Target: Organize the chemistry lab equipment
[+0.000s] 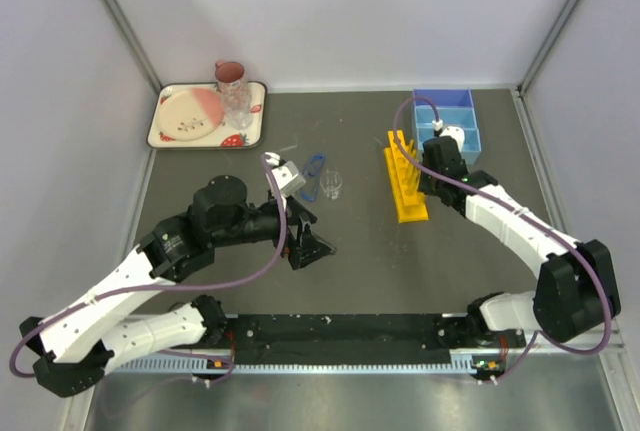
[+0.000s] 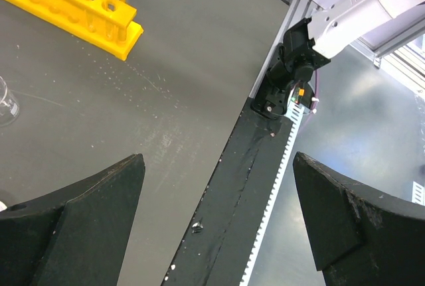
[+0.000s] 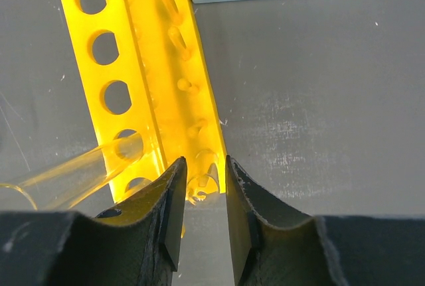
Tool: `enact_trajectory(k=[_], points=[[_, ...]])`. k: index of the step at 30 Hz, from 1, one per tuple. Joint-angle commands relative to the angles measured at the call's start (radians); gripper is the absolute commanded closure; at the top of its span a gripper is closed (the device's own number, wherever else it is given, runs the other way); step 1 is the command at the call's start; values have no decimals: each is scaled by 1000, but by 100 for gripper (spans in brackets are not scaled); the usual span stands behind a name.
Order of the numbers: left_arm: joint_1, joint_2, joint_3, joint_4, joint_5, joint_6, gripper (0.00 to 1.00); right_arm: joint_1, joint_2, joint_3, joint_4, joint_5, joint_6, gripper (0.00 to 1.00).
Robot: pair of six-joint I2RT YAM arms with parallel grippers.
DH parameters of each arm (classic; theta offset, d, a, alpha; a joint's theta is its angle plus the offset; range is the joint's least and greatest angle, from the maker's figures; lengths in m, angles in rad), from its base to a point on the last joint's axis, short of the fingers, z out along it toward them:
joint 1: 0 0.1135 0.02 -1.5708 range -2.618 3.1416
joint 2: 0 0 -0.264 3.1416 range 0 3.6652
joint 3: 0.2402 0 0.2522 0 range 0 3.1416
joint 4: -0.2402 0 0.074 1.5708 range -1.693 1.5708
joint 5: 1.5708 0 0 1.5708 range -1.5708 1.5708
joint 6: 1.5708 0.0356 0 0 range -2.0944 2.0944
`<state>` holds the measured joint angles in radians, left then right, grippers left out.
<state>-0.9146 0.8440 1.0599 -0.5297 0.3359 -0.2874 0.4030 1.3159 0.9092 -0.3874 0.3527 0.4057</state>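
Observation:
The yellow holed tube rack [image 1: 405,183] stands right of centre, in front of the blue divided tray [image 1: 445,111]. My right gripper [image 3: 204,160] hangs over the rack's [image 3: 159,67] near end, jaws a narrow gap apart. A clear glass rod's top [image 3: 202,190] sits between them in a hole, with a sliver of space at the right finger. Another glass rod [image 3: 73,178] leans through a hole on the left. The goggles [image 1: 313,173] and beaker [image 1: 332,184] sit mid-table. My left gripper [image 1: 312,246] is wide open and empty.
A strawberry-patterned tray [image 1: 250,123] at the back left carries a plate, a pink mug [image 1: 230,74] and a clear tumbler [image 1: 238,106]. The black rail [image 2: 232,186] along the table's near edge passes in front of my left gripper [image 2: 219,160]. The beaker [image 2: 5,103] stands beyond it.

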Motion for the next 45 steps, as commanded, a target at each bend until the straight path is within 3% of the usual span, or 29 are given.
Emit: enact_trajectory(k=[1, 17, 23, 27, 30, 33, 38, 45], points=[[5, -19, -15, 43, 12, -6, 1, 5, -3, -4, 44, 5, 16, 69], [6, -13, -12, 51, 18, -15, 1, 49, -194, 169, -134, 114, -67, 59], [6, 7, 0, 50, -53, -22, 1, 152, -218, 276, -278, 80, -88, 43], [5, 36, 17, 50, -110, -39, 1, 163, -202, 371, -288, 11, -116, 20], [6, 70, 26, 43, -136, -45, 1, 163, -106, 492, -292, -8, -153, 6], [5, 87, 8, 53, -137, -50, 1, 161, 54, 655, -304, -17, -182, 1], [6, 56, -21, 73, -155, -50, 1, 157, 397, 972, -353, -41, -206, 1], [13, 17, -61, 59, -169, -47, 1, 152, 664, 1181, -370, -130, -192, 1]])
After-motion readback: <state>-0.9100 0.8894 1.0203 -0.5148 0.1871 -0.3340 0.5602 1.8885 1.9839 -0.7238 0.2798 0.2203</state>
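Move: The right hand is at the near end of the yellow rack, its fingers still around a test tube there; the rack's middle lies some 6 cm ahead and 3 cm left. The bent glass tube lies roughly 13 cm ahead, 30 cm left and 12 cm down. Nearer are the blue frame, about 6 cm ahead and 23 cm left, and the beaker, 5 cm ahead and 19 cm left. From the left hand the bent glass is some 32 cm ahead, 10 cm left and 30 cm below. Already slackened, the right fingers come free of the test tube at the rack and rise nearly 20 cm, easing back slightly, then sweep forward and left towards the bent glass tube, dipping about 5 cm late on. They spread wide as the wrist turns some 20 degrees counter-clockwise. The left hand, still wide open, shifts about 3 cm forward and 3 cm down. ##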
